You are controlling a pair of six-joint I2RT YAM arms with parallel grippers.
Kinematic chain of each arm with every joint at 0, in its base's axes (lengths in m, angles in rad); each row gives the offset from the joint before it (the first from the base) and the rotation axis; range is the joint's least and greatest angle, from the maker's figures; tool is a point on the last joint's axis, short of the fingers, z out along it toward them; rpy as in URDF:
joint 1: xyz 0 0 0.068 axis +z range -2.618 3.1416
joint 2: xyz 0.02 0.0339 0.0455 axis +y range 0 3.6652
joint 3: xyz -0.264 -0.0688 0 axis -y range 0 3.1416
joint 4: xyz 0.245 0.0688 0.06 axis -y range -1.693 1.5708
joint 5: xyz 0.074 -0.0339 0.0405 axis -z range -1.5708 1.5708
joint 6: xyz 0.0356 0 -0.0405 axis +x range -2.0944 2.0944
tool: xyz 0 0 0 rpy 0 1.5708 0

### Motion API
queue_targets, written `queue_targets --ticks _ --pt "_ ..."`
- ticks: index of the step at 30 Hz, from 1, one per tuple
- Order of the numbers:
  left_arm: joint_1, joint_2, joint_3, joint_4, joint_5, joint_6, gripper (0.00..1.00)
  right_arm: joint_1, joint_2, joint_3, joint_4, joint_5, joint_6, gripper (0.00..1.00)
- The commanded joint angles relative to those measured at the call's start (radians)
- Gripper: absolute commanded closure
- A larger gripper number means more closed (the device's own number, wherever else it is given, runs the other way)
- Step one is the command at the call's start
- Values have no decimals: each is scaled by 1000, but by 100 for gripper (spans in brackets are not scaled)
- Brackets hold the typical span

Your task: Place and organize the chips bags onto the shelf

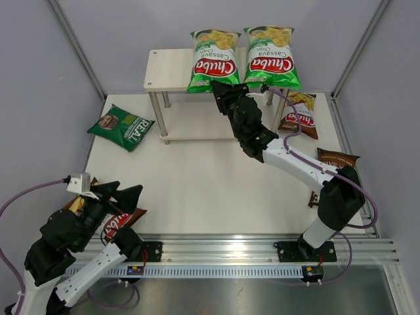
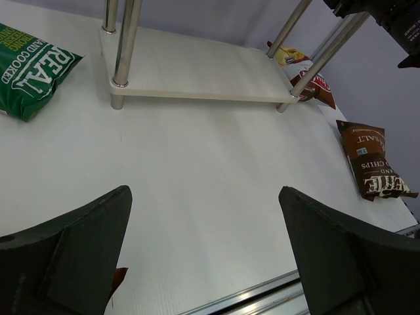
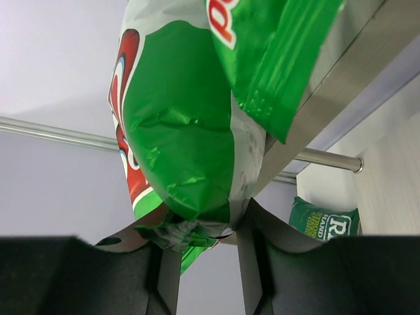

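Note:
Two bright green chips bags (image 1: 213,60) (image 1: 270,58) lie side by side on the top board of the shelf (image 1: 164,69). My right gripper (image 1: 220,88) is at the front edge, shut on the crumpled lower end of the left green bag (image 3: 190,131), which overhangs the board (image 3: 341,72). My left gripper (image 1: 121,197) hovers wide open near the table's front left, nothing between its fingers (image 2: 79,249). Under it lies a brown-red bag (image 1: 118,223). A dark green REAL bag (image 1: 121,126) lies left of the shelf.
Another brown-red bag (image 1: 300,113) lies at the shelf's right legs, and a dark brown bag (image 1: 335,159) sits by the right arm. The shelf's lower board (image 2: 197,72) holds nothing. A metal rail (image 1: 262,246) runs along the near edge.

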Motion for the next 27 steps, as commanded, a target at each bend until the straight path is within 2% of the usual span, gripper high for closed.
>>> queue_targets --ticks 1,17,20,25,27 --pt "-4 -17 -1 39 -4 0 1 8 6 5 34 91 47 60" --pt "-4 -31 -3 41 -7 -1 1 -21 91 156 -34 97 29 60" --pt "-4 -28 -3 41 -4 -1 1 -24 99 175 -55 77 26 55" --pt "-5 -36 -3 38 -10 -4 1 -24 45 89 -25 68 37 36" --pt "-5 -37 -3 36 -18 -6 1 -22 16 69 -35 70 38 31"
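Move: The left-hand cassava chips bag on the shelf top, its near end already between the right hand's fingers, has its middle about 8 cm ahead, 2 cm left and 2 cm above that hand. The other cassava bag stands about 9 cm ahead and 13 cm to the right, 2 cm up. From the idle left hand, the left-hand bag lies roughly 38 cm ahead, 24 cm right and 10 cm higher. The right hand pushes the left-hand cassava bag about 2.5 cm forward by its pinched near end, then opens. ##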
